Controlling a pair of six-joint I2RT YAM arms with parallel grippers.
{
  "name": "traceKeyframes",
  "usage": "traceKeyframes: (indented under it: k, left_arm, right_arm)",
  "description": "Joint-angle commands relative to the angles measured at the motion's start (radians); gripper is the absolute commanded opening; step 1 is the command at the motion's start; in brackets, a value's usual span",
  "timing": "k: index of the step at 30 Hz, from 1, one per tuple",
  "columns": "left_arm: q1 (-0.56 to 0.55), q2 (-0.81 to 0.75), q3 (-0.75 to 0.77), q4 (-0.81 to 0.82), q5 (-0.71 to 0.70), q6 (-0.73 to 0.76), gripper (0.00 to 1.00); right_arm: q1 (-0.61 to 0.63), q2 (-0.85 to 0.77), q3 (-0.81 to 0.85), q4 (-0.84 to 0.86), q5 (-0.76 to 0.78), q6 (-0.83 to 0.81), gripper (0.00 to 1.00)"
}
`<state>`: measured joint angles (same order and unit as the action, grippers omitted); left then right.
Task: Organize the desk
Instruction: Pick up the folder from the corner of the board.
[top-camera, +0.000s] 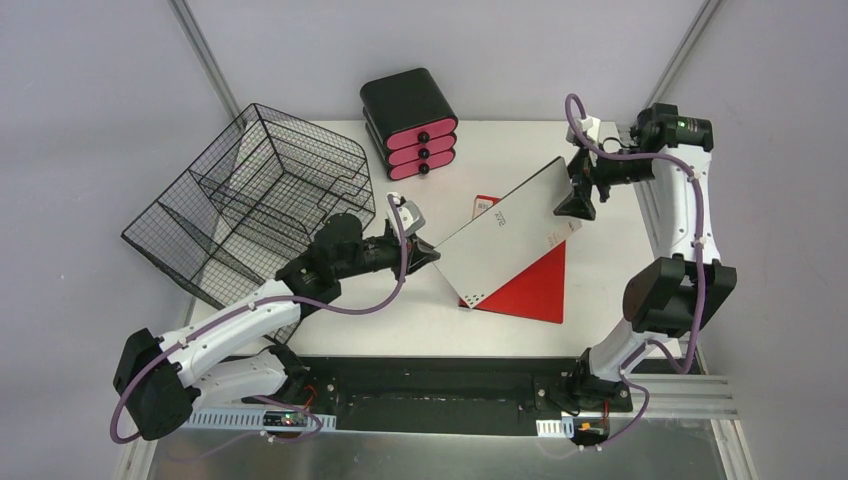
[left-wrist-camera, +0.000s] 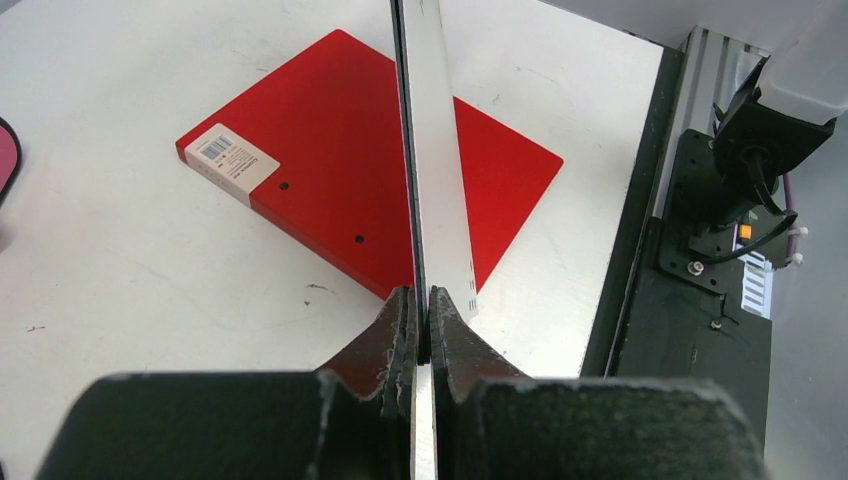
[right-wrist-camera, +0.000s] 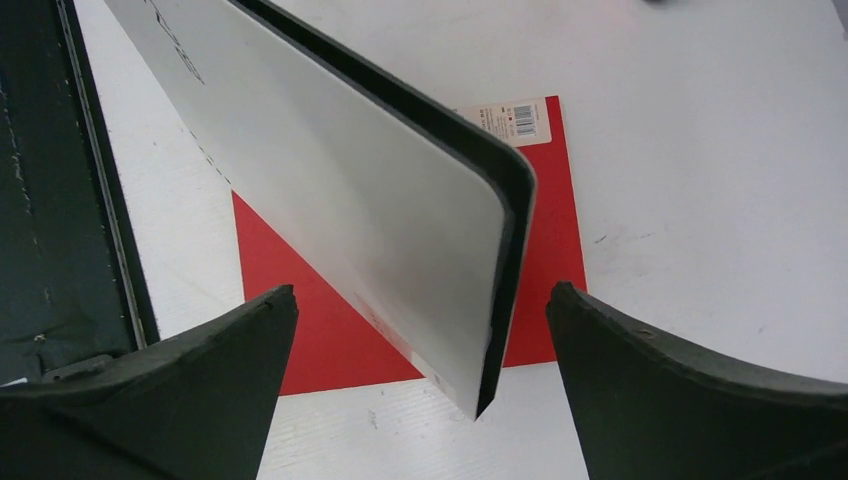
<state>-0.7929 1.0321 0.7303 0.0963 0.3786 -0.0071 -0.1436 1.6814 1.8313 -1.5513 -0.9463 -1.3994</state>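
The desk (top-camera: 500, 150) is a large white tabletop. A white flat notebook (top-camera: 510, 235) with a dark underside is held tilted on edge above a red notebook (top-camera: 535, 285) that lies flat on the desk. My left gripper (top-camera: 430, 255) is shut on the white notebook's near-left corner; the wrist view shows both fingers (left-wrist-camera: 400, 330) pinching its edge (left-wrist-camera: 440, 150) over the red notebook (left-wrist-camera: 330, 170). My right gripper (top-camera: 577, 205) is open at the far-right corner. In its view the white notebook's corner (right-wrist-camera: 340, 190) stands between the spread fingers (right-wrist-camera: 250, 340), untouched, above the red notebook (right-wrist-camera: 545, 250).
A black wire basket (top-camera: 250, 200) stands tilted at the back left, close to my left arm. A black drawer unit with pink fronts (top-camera: 410, 125) stands at the back centre. A black base plate (top-camera: 440, 390) and metal rails run along the near and right edges.
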Motion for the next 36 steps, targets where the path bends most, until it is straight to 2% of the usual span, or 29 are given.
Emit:
traceKeyframes:
  k: [1,5,12,17,20,22,27,31,32,36]
  left_arm:
    - [-0.008,-0.028,-0.032,-0.022,0.023,0.051,0.00]
    - [-0.008,-0.035,-0.044,-0.016,0.021,0.046,0.00]
    - [-0.007,-0.041,-0.045,-0.018,0.020,0.032,0.00]
    - [-0.007,-0.052,-0.041,-0.035,-0.007,0.028,0.00]
    - [-0.007,-0.061,-0.042,-0.043,-0.046,0.011,0.05]
    - [-0.006,-0.068,-0.037,-0.056,-0.072,0.010,0.14]
    - [-0.007,-0.101,0.007,-0.102,-0.117,0.010,0.49]
    - [-0.006,-0.150,0.057,-0.143,-0.122,0.010,0.90]
    - [-0.006,-0.163,0.066,-0.143,-0.116,0.009,0.98]
    - [-0.006,-0.181,0.127,-0.159,-0.051,0.021,0.99]
  right_arm:
    - [0.022,0.007,0.060,-0.119,-0.012,-0.120,0.99]
    - [0.045,0.010,0.034,-0.210,-0.042,-0.226,0.96]
    - [0.104,-0.058,-0.070,-0.211,-0.026,-0.292,0.64]
    - [0.111,-0.098,-0.078,-0.211,-0.003,-0.293,0.33]
    - [0.110,-0.126,-0.094,-0.210,0.014,-0.296,0.04]
    - [0.111,-0.148,-0.114,-0.211,0.023,-0.308,0.00]
    - [0.115,-0.202,-0.128,-0.211,0.045,-0.303,0.00]
    - [0.140,-0.246,-0.126,-0.210,0.084,-0.250,0.00]
    - [0.165,-0.253,-0.126,-0.211,0.101,-0.232,0.00]
    - [0.261,-0.269,-0.118,-0.211,0.182,-0.133,0.00]
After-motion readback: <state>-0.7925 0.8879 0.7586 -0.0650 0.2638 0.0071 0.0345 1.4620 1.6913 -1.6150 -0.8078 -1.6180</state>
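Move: My left hand still holds the white folder by its left end. The free right end, where my right hand will close, lies roughly 23 cm to the left hand's right and 11 cm farther out, about level. From my right hand that spot is about 3 cm back, 3 cm left and 2 cm below, between the open fingers. The red folder lies on the table some 12 cm back, 6 cm left and 24 cm below my right hand. I reach my right hand about 3 cm left onto the free end of the white folder while drawing back, close the fingers on it, and keep drawing back to some 7 cm in all, turning about 15 degrees counter-clockwise. Once that grip is shut, my left hand opens wide and backs about 3 cm to its left off the other end, dipping slightly and then rising. ##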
